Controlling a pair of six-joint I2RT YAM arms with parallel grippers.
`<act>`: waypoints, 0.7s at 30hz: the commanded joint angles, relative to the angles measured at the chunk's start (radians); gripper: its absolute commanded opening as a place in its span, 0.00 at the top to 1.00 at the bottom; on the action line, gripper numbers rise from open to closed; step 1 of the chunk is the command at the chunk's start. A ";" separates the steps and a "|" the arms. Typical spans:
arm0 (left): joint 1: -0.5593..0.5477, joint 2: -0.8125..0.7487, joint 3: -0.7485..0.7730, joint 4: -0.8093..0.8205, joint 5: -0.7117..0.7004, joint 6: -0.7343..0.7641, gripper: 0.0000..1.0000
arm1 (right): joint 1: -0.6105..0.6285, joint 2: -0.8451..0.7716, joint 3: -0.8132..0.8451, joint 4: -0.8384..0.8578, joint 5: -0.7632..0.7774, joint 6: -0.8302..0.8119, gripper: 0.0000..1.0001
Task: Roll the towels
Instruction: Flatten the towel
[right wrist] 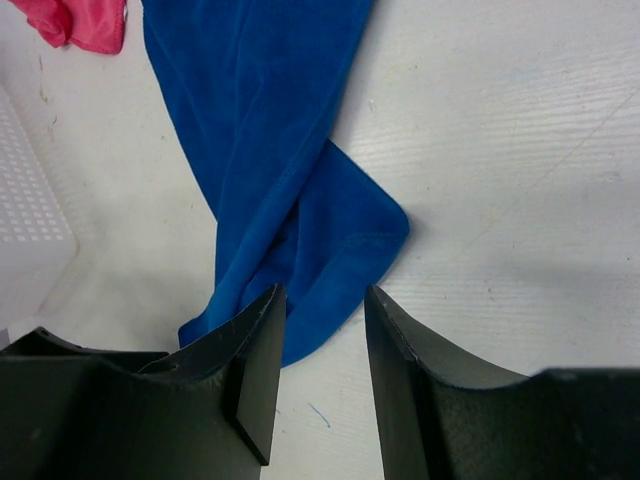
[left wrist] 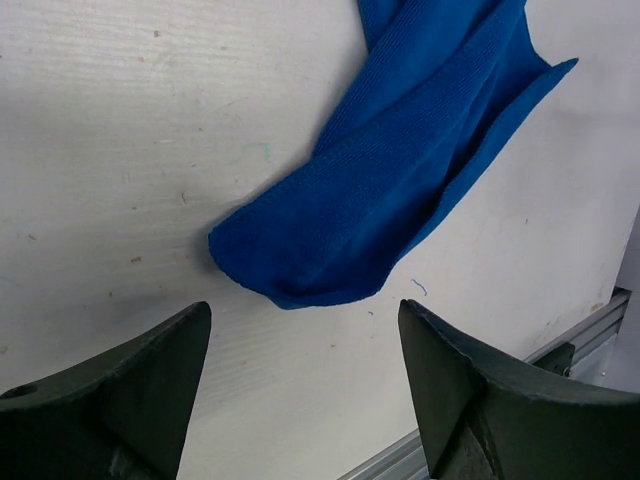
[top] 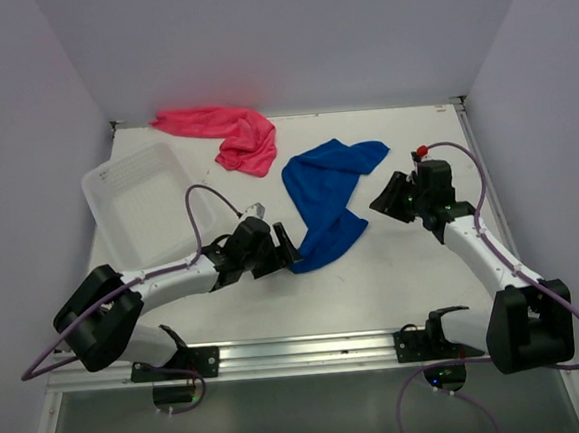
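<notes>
A royal blue towel [top: 328,201] lies crumpled and twisted lengthwise in the middle of the table. Its near folded end [left wrist: 330,250] sits just ahead of my left gripper [top: 292,250], which stands open [left wrist: 305,320] with only bare table between its fingers. My right gripper [top: 381,203] hovers to the right of the blue towel [right wrist: 270,150]. Its jaws are partly apart [right wrist: 325,300] and hold nothing; the towel's corner lies beyond the tips. The pink-red towel [top: 225,133] lies bunched at the back of the table, with a corner [right wrist: 75,20] showing in the right wrist view.
A white slotted plastic basket [top: 138,200] stands at the left, behind the left arm, and its wall [right wrist: 30,220] shows in the right wrist view. An aluminium rail [top: 300,351] runs along the near table edge. Walls enclose the table on three sides.
</notes>
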 commanded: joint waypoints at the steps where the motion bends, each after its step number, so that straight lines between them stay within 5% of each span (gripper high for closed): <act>1: 0.023 0.009 -0.017 0.097 -0.032 -0.049 0.21 | -0.005 0.003 -0.010 0.054 -0.036 0.015 0.59; 13: 0.046 0.120 -0.011 0.135 -0.010 -0.066 0.26 | -0.019 0.015 -0.012 0.061 -0.042 0.022 0.60; 21: 0.050 0.161 -0.009 0.142 -0.010 -0.076 0.42 | -0.026 0.012 -0.028 0.067 -0.044 0.026 0.60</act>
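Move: The near corner of the blue towel lies almost under the left hand, about 1 cm to the right, level with it forward or back, and some 4 cm below. The towel's right-hand corner is roughly 5 cm ahead and 17 cm to the right. The white basket stands about 13 cm ahead and 31 cm to the left; the red towel is some 30 cm ahead and 15 cm left. From the right hand the near corner is about 12 cm back, 20 cm left and 12 cm down. Forward about 2 cm and then mainly down by as much, the left hand eases over the blue towel's near corner, turning some 5 degrees counter-clockwise. Its fingers, wide open to start with, come partly together around the corner without shutting, the descent slowing to a creep as they narrow. ##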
